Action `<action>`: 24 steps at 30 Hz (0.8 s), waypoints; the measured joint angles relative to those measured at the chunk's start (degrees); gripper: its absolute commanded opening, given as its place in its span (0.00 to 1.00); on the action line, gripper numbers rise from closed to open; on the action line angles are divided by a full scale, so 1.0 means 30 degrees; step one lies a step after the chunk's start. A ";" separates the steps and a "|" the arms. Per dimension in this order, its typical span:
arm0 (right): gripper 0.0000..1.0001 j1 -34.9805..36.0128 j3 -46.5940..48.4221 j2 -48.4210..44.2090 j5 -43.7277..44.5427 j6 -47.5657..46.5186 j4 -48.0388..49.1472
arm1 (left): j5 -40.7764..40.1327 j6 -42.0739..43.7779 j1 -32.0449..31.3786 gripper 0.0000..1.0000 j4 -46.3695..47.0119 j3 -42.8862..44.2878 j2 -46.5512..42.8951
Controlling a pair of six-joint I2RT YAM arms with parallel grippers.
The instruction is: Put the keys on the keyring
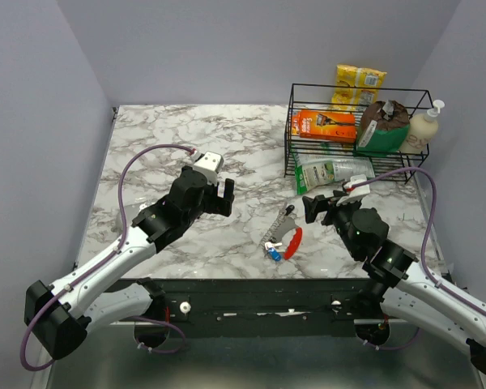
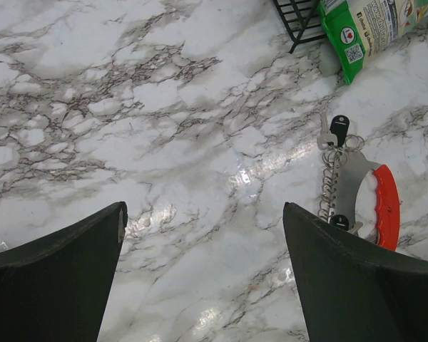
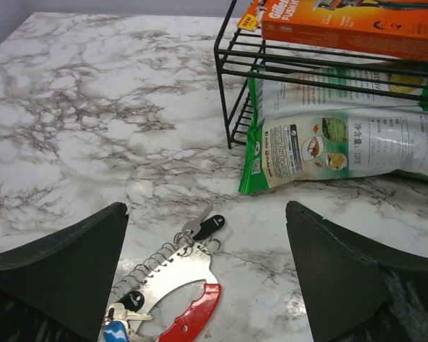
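The keyring is a red curved loop on a silvery plate, lying flat on the marble table near its front edge. It shows at the right edge of the left wrist view and low in the right wrist view. Small keys cluster around it: a blue-headed one at the near end and a dark oval-headed one at the far end. My left gripper hovers open to the left of the bunch, with bare marble between its fingers. My right gripper stands open just right of the bunch, nothing in it.
A black wire basket at the back right holds an orange razor box and a brown-green bag. A green packet lies under its front. A soap bottle and yellow packs stand behind.
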 measured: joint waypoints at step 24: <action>1.00 -0.0648 -0.0903 0.2900 0.1574 0.1231 0.0721 | 0.2900 -0.2841 0.4699 0.99 0.4510 -0.2273 0.2710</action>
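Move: The left hand hangs empty some 20 cm above the table; the keyring with its metal plate and red handle lies about 15 cm to its right and nearly level with it fore and aft. From the right hand, also empty, the keyring is about 4 cm to the left, level fore and aft, 21 cm down; the black-headed key is 7 cm ahead and 2 cm left, the blue key 6 cm back and 7 cm left, and the green snack bag 18 cm ahead and 11 cm right. With its fingers still wide open and empty, the left hand sinks about 5 cm and reaches as far forward, at first edging right and then swinging left, so that it ends farther to the side from the keyring, turned some 10 degrees counter-clockwise with its left side rolled down and the fingers tipped a little lower. The right hand, also open and clear of everything, comes down about 5 cm to the right of the keyring, easing slightly forward while it turns a little clockwise and its fingers tip down. ##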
